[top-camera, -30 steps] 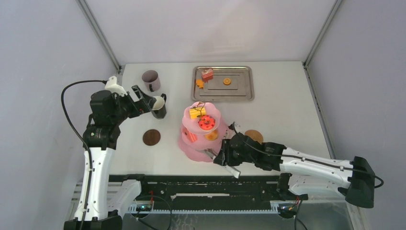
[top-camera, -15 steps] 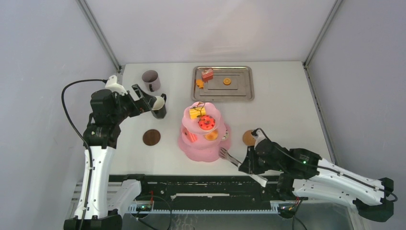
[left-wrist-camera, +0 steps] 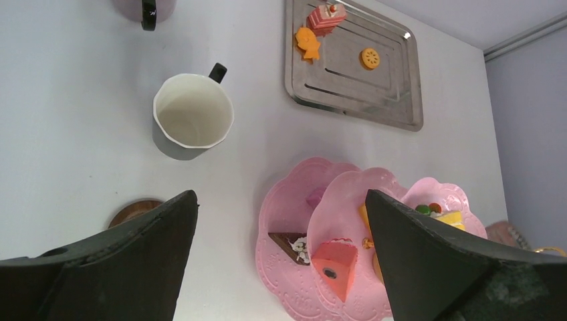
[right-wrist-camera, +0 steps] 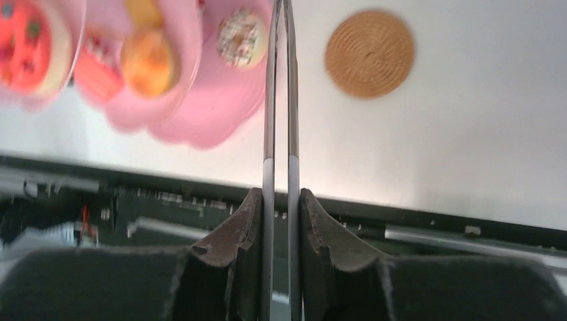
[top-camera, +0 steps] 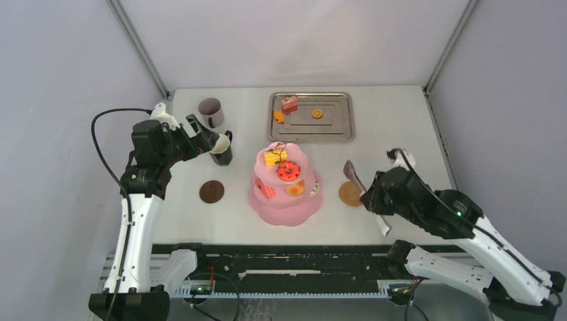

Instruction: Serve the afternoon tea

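Observation:
The pink three-tier stand stands mid-table and holds several toy cakes, among them a red tart and a yellow cake. On the steel tray lie a pink cake, an orange fish pastry and an orange cookie. My left gripper is open, raised beside the black mug. The mauve mug stands behind it. My right gripper is shut on metal tongs, whose arms are squeezed close. Their tip hangs above the right coaster, right of the stand.
A second brown coaster lies left of the stand, in front of the black mug. The black frame rail runs along the table's near edge. Grey walls close in the left, right and back.
My right arm has swung from the stand's front edge out to the right and lifted the tongs, squeezing them tighter. The left arm has barely shifted.

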You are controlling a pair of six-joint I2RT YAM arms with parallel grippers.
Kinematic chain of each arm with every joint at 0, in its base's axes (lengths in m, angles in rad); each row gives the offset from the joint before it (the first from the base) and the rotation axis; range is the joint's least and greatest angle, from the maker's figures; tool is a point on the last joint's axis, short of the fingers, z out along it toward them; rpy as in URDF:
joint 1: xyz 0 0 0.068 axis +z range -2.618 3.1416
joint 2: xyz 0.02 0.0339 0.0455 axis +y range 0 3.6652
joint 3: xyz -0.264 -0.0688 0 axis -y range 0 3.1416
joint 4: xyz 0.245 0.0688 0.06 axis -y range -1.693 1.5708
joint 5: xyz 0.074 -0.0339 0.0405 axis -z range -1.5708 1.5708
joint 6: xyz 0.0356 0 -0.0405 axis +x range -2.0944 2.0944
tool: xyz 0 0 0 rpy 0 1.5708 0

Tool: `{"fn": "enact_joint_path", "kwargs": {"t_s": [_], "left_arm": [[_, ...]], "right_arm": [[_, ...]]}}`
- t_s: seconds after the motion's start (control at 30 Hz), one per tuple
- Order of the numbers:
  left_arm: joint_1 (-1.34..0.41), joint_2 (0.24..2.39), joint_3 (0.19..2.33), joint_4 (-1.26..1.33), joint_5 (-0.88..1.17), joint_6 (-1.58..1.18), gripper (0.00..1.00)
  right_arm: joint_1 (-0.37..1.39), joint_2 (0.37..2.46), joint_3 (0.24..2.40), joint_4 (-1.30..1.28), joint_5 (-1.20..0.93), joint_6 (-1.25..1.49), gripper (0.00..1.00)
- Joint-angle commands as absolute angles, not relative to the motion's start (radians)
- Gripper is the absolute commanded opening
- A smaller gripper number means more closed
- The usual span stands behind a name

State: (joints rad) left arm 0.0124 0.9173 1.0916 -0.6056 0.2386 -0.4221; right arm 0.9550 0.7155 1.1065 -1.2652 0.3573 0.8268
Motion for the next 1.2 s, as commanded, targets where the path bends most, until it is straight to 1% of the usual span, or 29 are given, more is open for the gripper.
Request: {"fn": "enact_joint_path", "kwargs": {"t_s": [0.0,0.1,0.17,0.2,0.23,0.43,0.6,0.77,0.87,1.0,1.17], "left_arm": [[0.008,0.933,1.089,-0.566,0.207,-0.434,1.00],[0.009,0.949,1.116,-0.600,0.171,-0.412,1.00],[0.009,0.956,1.125,-0.615,0.156,-0.399,1.00],[0.008,0.961,1.129,-0.618,0.150,-0.396,1.00],[0.008,0.968,1.134,-0.618,0.149,-0.392,1.00],[0.009,0.952,1.115,-0.522,0.124,-0.388,1.00],[0.014,1.025,1.201,-0.577,0.110,-0.380,1.00],[0.015,1.075,1.235,-0.583,0.093,-0.389,1.00],[0.014,1.120,1.272,-0.592,0.079,-0.397,1.00],[0.015,1.175,1.323,-0.599,0.090,-0.408,1.00],[0.014,1.212,1.358,-0.614,0.076,-0.407,1.00]], "right_arm": [[0.677,0.806,1.136,-1.032,0.259,0.553,0.02],[0.488,0.887,1.135,-0.844,0.034,0.463,0.05],[0.425,0.966,1.157,-0.747,-0.045,0.443,0.08],[0.409,1.014,1.174,-0.708,-0.072,0.435,0.11],[0.399,1.069,1.197,-0.668,-0.098,0.425,0.12],[0.402,1.414,1.396,-0.589,-0.153,0.349,0.16],[0.409,1.666,1.576,-0.609,-0.169,0.221,0.24],[0.406,1.864,1.752,-0.639,-0.202,0.127,0.35],[0.419,1.932,1.791,-0.621,-0.209,0.058,0.40],[0.416,1.988,1.807,-0.576,-0.228,0.042,0.47],[0.414,2.042,1.831,-0.528,-0.261,0.058,0.49]]}}
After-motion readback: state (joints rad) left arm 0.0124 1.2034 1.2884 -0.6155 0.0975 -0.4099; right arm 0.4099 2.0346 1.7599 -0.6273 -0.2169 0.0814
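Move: The right hand holds the squeezed tongs, some 22 cm above the table things. The orange fish cookie on the tray lies about 42 cm ahead and 23 cm left of it; the round cookie 12 cm right of the fish, the pink cake slice 5 cm beyond and 3 cm right of it. The woven coaster is 9 cm ahead. From the left hand, the fish is roughly 24 cm ahead, 17 cm right, 28 cm below. Right hand carries tongs some 33 cm forward-left to the tray, lowering and opening them; left hand drifts forward. ##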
